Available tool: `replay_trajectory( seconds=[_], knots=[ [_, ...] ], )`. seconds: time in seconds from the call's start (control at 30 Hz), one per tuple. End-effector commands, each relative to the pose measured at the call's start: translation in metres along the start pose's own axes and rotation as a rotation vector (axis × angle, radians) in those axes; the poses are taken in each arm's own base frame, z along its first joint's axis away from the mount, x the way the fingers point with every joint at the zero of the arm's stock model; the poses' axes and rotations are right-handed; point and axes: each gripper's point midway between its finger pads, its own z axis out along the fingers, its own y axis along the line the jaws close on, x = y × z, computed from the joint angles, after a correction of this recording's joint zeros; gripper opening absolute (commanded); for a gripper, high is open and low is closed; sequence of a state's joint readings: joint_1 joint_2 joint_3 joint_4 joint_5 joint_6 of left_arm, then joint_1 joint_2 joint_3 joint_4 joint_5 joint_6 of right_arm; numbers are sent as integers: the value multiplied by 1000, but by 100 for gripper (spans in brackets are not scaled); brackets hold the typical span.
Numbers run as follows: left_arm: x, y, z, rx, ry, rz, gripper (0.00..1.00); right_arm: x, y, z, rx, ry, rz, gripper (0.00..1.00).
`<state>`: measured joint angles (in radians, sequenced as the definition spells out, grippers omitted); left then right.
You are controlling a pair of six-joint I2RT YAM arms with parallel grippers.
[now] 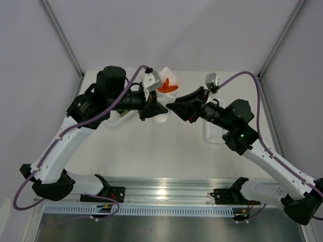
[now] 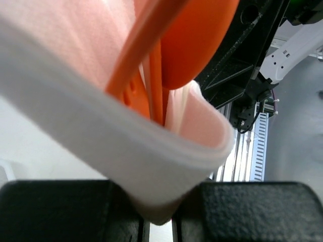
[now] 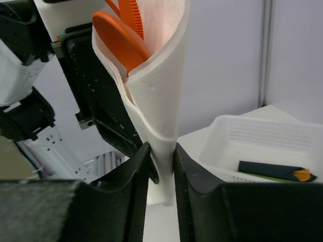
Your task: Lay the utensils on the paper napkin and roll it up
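The paper napkin [image 1: 169, 76] is rolled into a cone and held upright above the table between the two arms. An orange spoon [image 3: 121, 45] and an orange fork [image 3: 132, 15] stick out of its open top, seen as an orange patch [image 1: 168, 88] from above. My left gripper [image 2: 159, 214] is shut on the napkin's [image 2: 126, 151] lower end, with the spoon bowl [image 2: 197, 45] and the fork's handle [image 2: 151, 85] inside the roll. My right gripper [image 3: 161, 169] is closing on the narrow bottom of the napkin [image 3: 156, 101] from the other side. Both grippers [image 1: 160, 110] [image 1: 174, 108] meet at the table's far middle.
A white mesh bin [image 3: 252, 141] holding dark bars with orange tips [image 3: 275, 170] stands on the table under the left arm [image 1: 121, 117]. A narrow ribbed white tray [image 1: 214, 133] lies under the right arm. A metal rail [image 1: 166, 194] runs along the near edge.
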<state>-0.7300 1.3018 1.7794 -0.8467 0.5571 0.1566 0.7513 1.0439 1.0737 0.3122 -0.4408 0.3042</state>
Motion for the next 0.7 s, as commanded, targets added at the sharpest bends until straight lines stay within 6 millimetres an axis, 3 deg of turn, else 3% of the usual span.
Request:
replay_trajectory(
  seconds=[0.0,0.13,0.2,0.27,0.3,0.43,0.47,0.53,0.6,0.63,0.67],
  knots=[
    [1,-12,-2,69,-4,37,1,-30,22,2,-105,-68,-30,26],
    [2,-14,-3,79,-6,56,1,-32,28,-1,-143,-66,-16,8],
    [3,-12,-4,72,1,57,11,-31,27,0,-144,-60,-3,1],
    [3,-10,-5,54,2,59,33,-30,25,0,-130,-46,12,0],
    [3,-6,-6,26,4,62,50,-32,22,2,-111,-50,18,0],
    [4,13,-22,-127,18,75,95,-32,5,9,-35,-28,69,0],
    [2,18,-29,-170,15,80,99,-32,0,10,-18,-23,83,0],
    [1,29,-49,-290,17,93,100,-43,-7,14,25,-43,121,0],
    [5,37,-66,-377,27,90,100,-42,-25,19,97,-29,167,0],
    [6,44,-78,-439,30,89,99,-54,-27,22,109,-43,169,0],
    [9,45,-94,-488,19,91,99,-44,-42,27,154,-14,191,0]
  ],
)
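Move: The rolled napkin with the orange utensils hangs between the left hand's pads, its middle about 4 cm above that hand, 1 cm ahead and 1 cm to its right. From the right hand, whose half-open fingers already stand either side of its lower part, the middle is about 3 cm up, 1 cm ahead and 2 cm left. Far below on the table, some 42 cm down, the empty tray lies 20 cm ahead and 25 cm right of the right hand, the white bin 33 cm ahead and 27 cm left. Easing back about 1 cm, the right hand shuts its fingers and pinches the roll's lower part. Only then does the left hand open wide, let go and back off about 5 cm to its left, a little forward, swinging some 15 degrees counter-clockwise. The right hand, keeping its pinch, goes forward about 4 cm and up 2 cm with a slight wrist tilt. ##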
